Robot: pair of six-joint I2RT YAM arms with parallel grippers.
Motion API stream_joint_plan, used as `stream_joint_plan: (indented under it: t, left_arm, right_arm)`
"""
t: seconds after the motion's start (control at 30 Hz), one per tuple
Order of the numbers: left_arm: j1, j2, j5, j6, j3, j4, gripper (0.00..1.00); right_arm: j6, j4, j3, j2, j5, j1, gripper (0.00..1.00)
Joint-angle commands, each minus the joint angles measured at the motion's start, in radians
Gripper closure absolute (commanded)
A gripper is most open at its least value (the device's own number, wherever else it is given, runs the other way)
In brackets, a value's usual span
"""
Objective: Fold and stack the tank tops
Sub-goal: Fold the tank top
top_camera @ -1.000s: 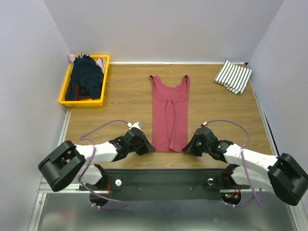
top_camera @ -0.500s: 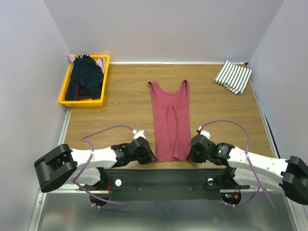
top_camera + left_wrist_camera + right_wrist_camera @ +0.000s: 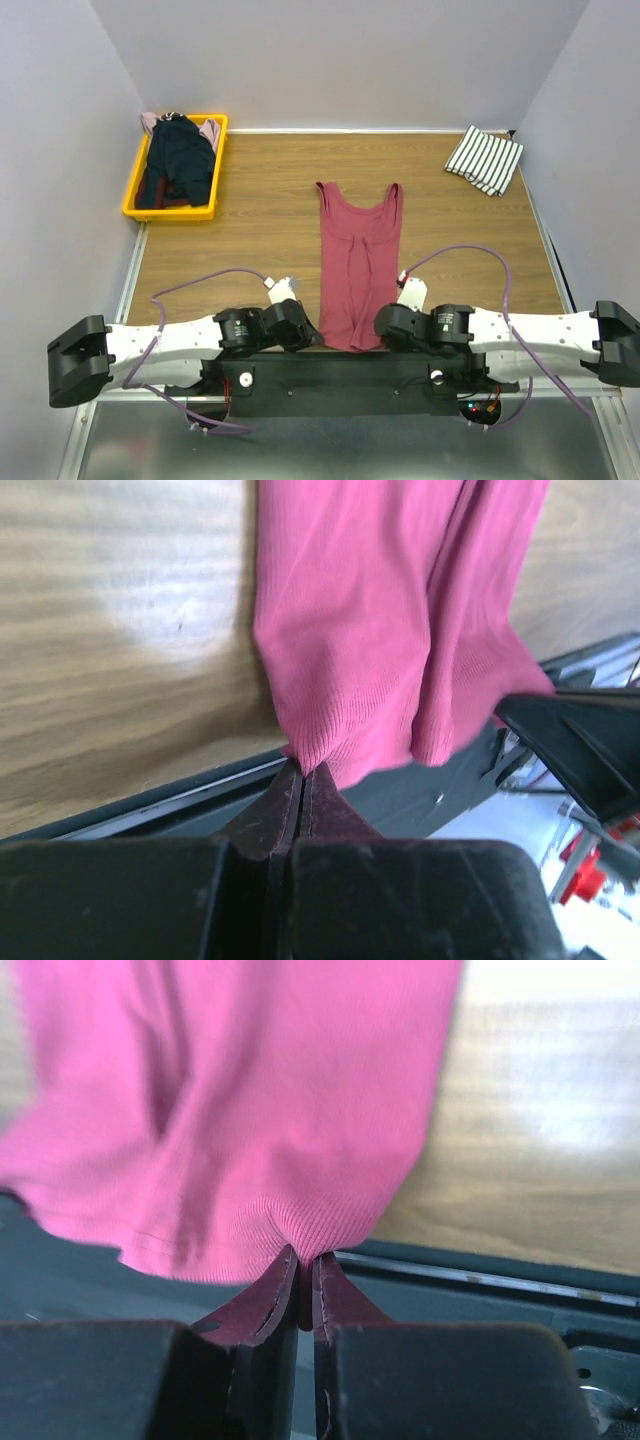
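Note:
A dark red tank top (image 3: 356,262) lies lengthwise on the wooden table, straps toward the back, its hem hanging over the near edge. My left gripper (image 3: 312,338) is shut on the hem's left corner (image 3: 305,752). My right gripper (image 3: 378,336) is shut on the hem's right corner (image 3: 300,1238). A folded white tank top with black stripes (image 3: 485,158) rests at the back right. A dark navy tank top (image 3: 178,160) and a pale pink one (image 3: 208,131) are heaped in the yellow bin (image 3: 215,170) at the back left.
The black base rail (image 3: 340,375) runs along the table's near edge under both grippers. Grey walls close in the table on the left, back and right. Purple cables (image 3: 460,252) loop over both arms.
Both grippers have drawn back toward the near edge, dragging the red top's hem with them. The top has slid nearer and stretched out; the left gripper closed on its corner.

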Motion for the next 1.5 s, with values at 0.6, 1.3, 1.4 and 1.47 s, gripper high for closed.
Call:
stream_joint_plan:
  t: [0.6,1.3,1.4,1.47]
  left_arm:
    - [0.394,0.278,0.047,0.351,0.314,0.175,1.00]
    - [0.592,0.582,0.118,0.471,0.576,0.240,1.00]
    - [0.617,0.648,0.164,0.492,0.624,0.247,1.00]
    - [0.635,0.697,0.167,0.500,0.656,0.254,1.00]
  right_arm:
    - [-0.430,0.152,0.290,0.202,0.265,-0.385,0.95]
    - [-0.660,0.409,0.441,0.440,0.094,-0.715,1.00]
    - [-0.677,0.438,0.471,0.499,0.062,-0.754,1.00]
    - [-0.691,0.464,0.491,0.548,0.045,-0.778,1.00]
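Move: Both closed hands hold the tank top's hem corners near the front table edge, about 3 cm above the wood. The left shoulder strap's top lies roughly 41 cm straight ahead of the left hand. The right strap's top is about 41 cm ahead of the right hand and 3 cm to its right. The neckline's bottom is some 28 cm ahead of the right hand and 5 cm left; the folded striped top lies about 48 cm ahead and 29 cm right. Keeping their pinch on the hem corners, both hands carry the hem forward together, about 27 cm over the body of the tank top towards the shoulder straps, rising some 6 cm, mostly early on. The fingers tip up nearly 20 degrees, the left hand turning a little counter-clockwise and the right a little clockwise. ##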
